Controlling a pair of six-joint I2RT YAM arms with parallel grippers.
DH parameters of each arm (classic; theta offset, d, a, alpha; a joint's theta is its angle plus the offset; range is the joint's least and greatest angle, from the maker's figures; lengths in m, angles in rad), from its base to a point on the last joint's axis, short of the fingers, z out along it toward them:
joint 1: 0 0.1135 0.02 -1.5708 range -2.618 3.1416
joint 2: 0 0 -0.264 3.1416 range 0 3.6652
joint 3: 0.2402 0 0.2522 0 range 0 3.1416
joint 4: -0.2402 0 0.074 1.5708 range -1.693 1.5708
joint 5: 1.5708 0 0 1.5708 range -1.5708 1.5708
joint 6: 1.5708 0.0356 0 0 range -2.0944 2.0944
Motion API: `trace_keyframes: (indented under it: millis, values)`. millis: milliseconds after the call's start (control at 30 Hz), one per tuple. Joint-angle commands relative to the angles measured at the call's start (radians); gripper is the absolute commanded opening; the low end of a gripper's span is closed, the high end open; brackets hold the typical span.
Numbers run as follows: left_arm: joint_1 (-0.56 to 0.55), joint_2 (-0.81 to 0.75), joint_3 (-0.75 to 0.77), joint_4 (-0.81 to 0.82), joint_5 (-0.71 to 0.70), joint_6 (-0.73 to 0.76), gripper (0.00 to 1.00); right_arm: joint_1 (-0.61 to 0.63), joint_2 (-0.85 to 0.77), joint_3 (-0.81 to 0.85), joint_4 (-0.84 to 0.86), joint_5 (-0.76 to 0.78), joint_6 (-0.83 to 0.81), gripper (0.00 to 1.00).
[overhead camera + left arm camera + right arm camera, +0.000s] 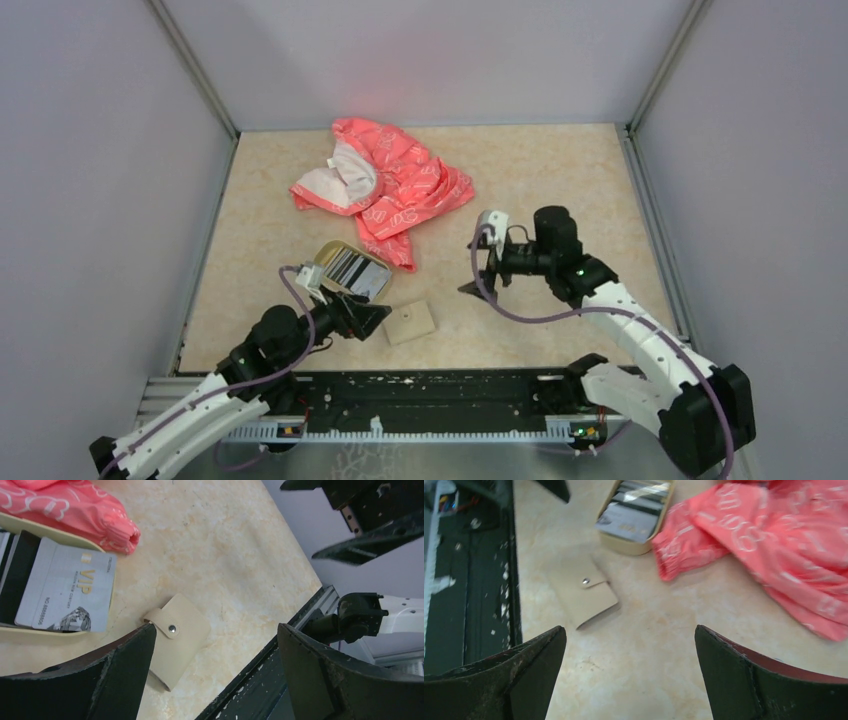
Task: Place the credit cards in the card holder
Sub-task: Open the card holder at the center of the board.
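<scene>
The tan card holder [411, 322] lies flat and snapped shut on the table; it also shows in the left wrist view [177, 640] and the right wrist view [584, 592]. Several credit cards [352, 268] are stacked in a rectangular tin [322, 255], with a pale grey VIP card [65, 592] on top and dark striped ones under it; the stack also shows in the right wrist view [634, 510]. My left gripper [368, 318] is open and empty, just left of the holder [216, 630]. My right gripper [482, 270] is open and empty, hovering right of the holder [630, 630].
A crumpled pink-red patterned cloth [395, 185] lies behind the tin and touches its far side. A black rail [430, 400] runs along the near table edge, just in front of the holder. Grey walls enclose the table on three sides.
</scene>
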Motion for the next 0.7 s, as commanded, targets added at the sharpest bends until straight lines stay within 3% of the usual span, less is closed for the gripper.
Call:
trace_keyframes:
  millis: [0,100,300,367,500,567,667]
  values:
    - [0.003,-0.01,-0.059,0.076,0.029,-0.068,0.96,0.08,0.059,-0.091,0.033,-0.251,-0.362,0.98]
    - [0.003,-0.004,-0.087,0.028,-0.007,-0.126,0.94,0.155,0.123,-0.112,0.0,-0.236,-0.528,0.98]
    - [0.004,0.014,-0.102,-0.118,-0.117,-0.276,0.86,0.233,0.276,-0.066,-0.032,-0.146,-0.614,0.94]
    - [0.002,0.03,-0.112,-0.105,-0.116,-0.285,0.83,0.25,0.329,-0.028,-0.062,-0.128,-0.65,0.89]
    - [0.003,0.1,-0.133,-0.051,-0.089,-0.31,0.67,0.299,0.463,0.082,-0.147,-0.031,-0.728,0.75]
    - [0.003,0.152,-0.128,-0.048,-0.089,-0.322,0.59,0.324,0.516,0.119,-0.139,0.006,-0.707,0.65]
    - [0.003,0.243,-0.112,-0.043,-0.075,-0.339,0.54,0.366,0.551,0.13,-0.109,0.026,-0.658,0.61]
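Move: Both hands are empty and open above the card holder. It lies about 14 cm to the right hand's left, 5 cm back and some 20 cm below; the pink cloth's middle is roughly 22 cm ahead of that hand and 18 cm to its left, near table height. From the left hand the holder is about 3 cm ahead, 6 cm to the right and 15 cm down, and the card tin's middle some 13 cm ahead, 6 cm left, nearly as far down. The right hand swoops down about 14 cm and some 7 cm to the left towards the card holder's right edge, drawing back about 6 cm on the way before easing a little forward again, while it turns some 35 degrees counter-clockwise, dips its fingertips and closes them to a bit over half open. The left hand sinks almost straight down by about 10 cm towards the holder's left side, tipping its fingers downward and likewise narrowing them to a little over half open, and both hands stop short of touching it. ##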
